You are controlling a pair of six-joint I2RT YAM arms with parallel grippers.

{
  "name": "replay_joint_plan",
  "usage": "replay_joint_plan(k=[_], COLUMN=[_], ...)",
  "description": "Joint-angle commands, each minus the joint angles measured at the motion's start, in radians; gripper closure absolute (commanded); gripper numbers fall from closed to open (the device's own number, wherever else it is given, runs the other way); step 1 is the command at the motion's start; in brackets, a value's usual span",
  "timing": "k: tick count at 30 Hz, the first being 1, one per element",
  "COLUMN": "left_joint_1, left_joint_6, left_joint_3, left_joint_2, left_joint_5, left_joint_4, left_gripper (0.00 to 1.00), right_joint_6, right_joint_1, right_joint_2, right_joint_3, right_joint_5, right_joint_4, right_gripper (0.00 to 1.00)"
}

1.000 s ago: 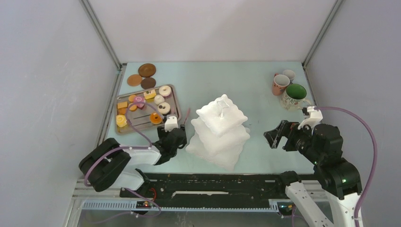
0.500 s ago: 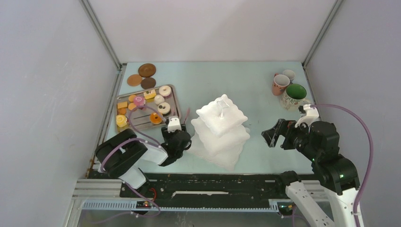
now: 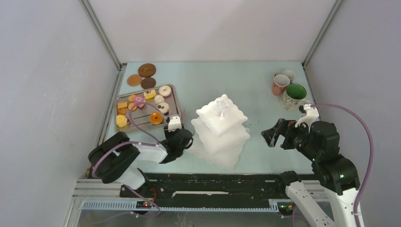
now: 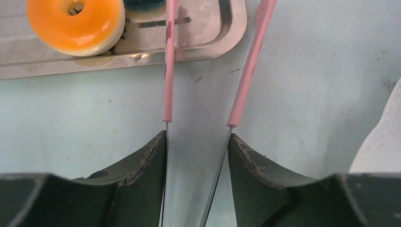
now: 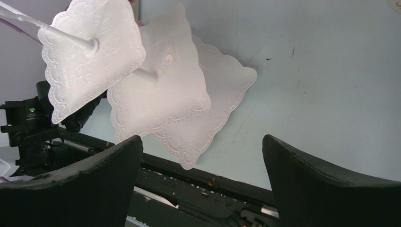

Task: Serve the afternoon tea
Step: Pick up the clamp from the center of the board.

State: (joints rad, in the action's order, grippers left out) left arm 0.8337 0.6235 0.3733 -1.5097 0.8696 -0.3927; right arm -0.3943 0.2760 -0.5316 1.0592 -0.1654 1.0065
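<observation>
My left gripper [image 4: 196, 138] is closing on the pink tongs [image 4: 245, 78]. Each finger presses on one metal arm, and the tong tips reach the grey tray's [image 4: 208, 43] corner near an orange-iced donut [image 4: 75, 21]. The white three-tier stand [image 3: 221, 125] rises mid-table, its tiers bare [image 5: 161, 90]. My right gripper [image 3: 270, 134] hovers open to the stand's right, holding nothing. On the tray [image 3: 173, 97] lie donuts, biscuits and yellow cakes. The pink mug [image 3: 280, 84], small pale mug [image 3: 289, 74] and green-inside mug [image 3: 295, 93] stand at the back right. Brown coasters [image 3: 147, 70] lie at the back left.
Grey walls close the table on three sides. The black base rail [image 3: 213, 184] runs along the near edge, close to the stand's lowest tier. My left arm [image 3: 118, 158] lies low between the tray and the rail.
My left gripper has barely moved while closing its fingers onto the tong arms. The right arm has shifted slightly left; its jaws stay wide.
</observation>
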Motion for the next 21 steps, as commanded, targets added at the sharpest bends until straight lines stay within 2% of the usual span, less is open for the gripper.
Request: replay_joint_plan(k=[1, 7, 11, 18, 21], left_joint_1=[0.002, -0.018, -0.070, -0.228, -0.325], left_joint_6=[0.065, 0.052, 0.035, -0.006, 0.004], left_joint_3=[0.069, 0.218, 0.340, 0.551, 0.643], left_joint_2=[0.130, 0.242, 0.288, 0.371, 0.393], left_joint_5=[-0.040, -0.123, -0.241, -0.495, -0.651], left_joint_4=[0.314, 0.592, 0.752, 1.042, 1.153], left_gripper=[0.49, 0.49, 0.50, 0.51, 0.51], right_joint_6=[-0.012, -0.034, -0.042, -0.037, -0.021], right_joint_1=[0.005, 0.006, 0.005, 0.006, 0.005], right_joint_2=[0.009, 0.032, 0.051, 0.054, 0.052], right_joint_3=[0.034, 0.038, 0.038, 0.038, 0.038], right_joint_5=[0.007, 0.034, 0.036, 0.074, 0.084], right_joint_4=[-0.051, -0.055, -0.081, -0.116, -0.132], right_gripper=[0.00, 0.00, 0.00, 0.00, 0.00])
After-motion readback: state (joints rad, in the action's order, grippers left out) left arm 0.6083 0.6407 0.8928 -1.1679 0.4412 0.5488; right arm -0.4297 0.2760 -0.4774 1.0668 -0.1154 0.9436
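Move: The clamp already sits in the left gripper, its middle roughly at the fingers and its pink ends pointing forward, low over the board. The orange donut on the tray lies about 6 cm ahead and 8 cm to the left, the cream donut 11 cm ahead and 6 cm left, both near level. The white tiered stand is centred some 20 cm to the right, 5 cm back. From the right hand, the clamp is about 40 cm left, 12 cm ahead and 26 cm lower. Raise the left gripper nearly straight up, about 13 cm, keeping the fingers at their present gap on the clamp's steel arms just behind the pink ends. Draw back about a centimetre first, then recover it while climbing, and tip the fingers some 15 degrees further down with a slight roll, left side dropping. Let the open, empty right hand rise a couple of centimetres. ##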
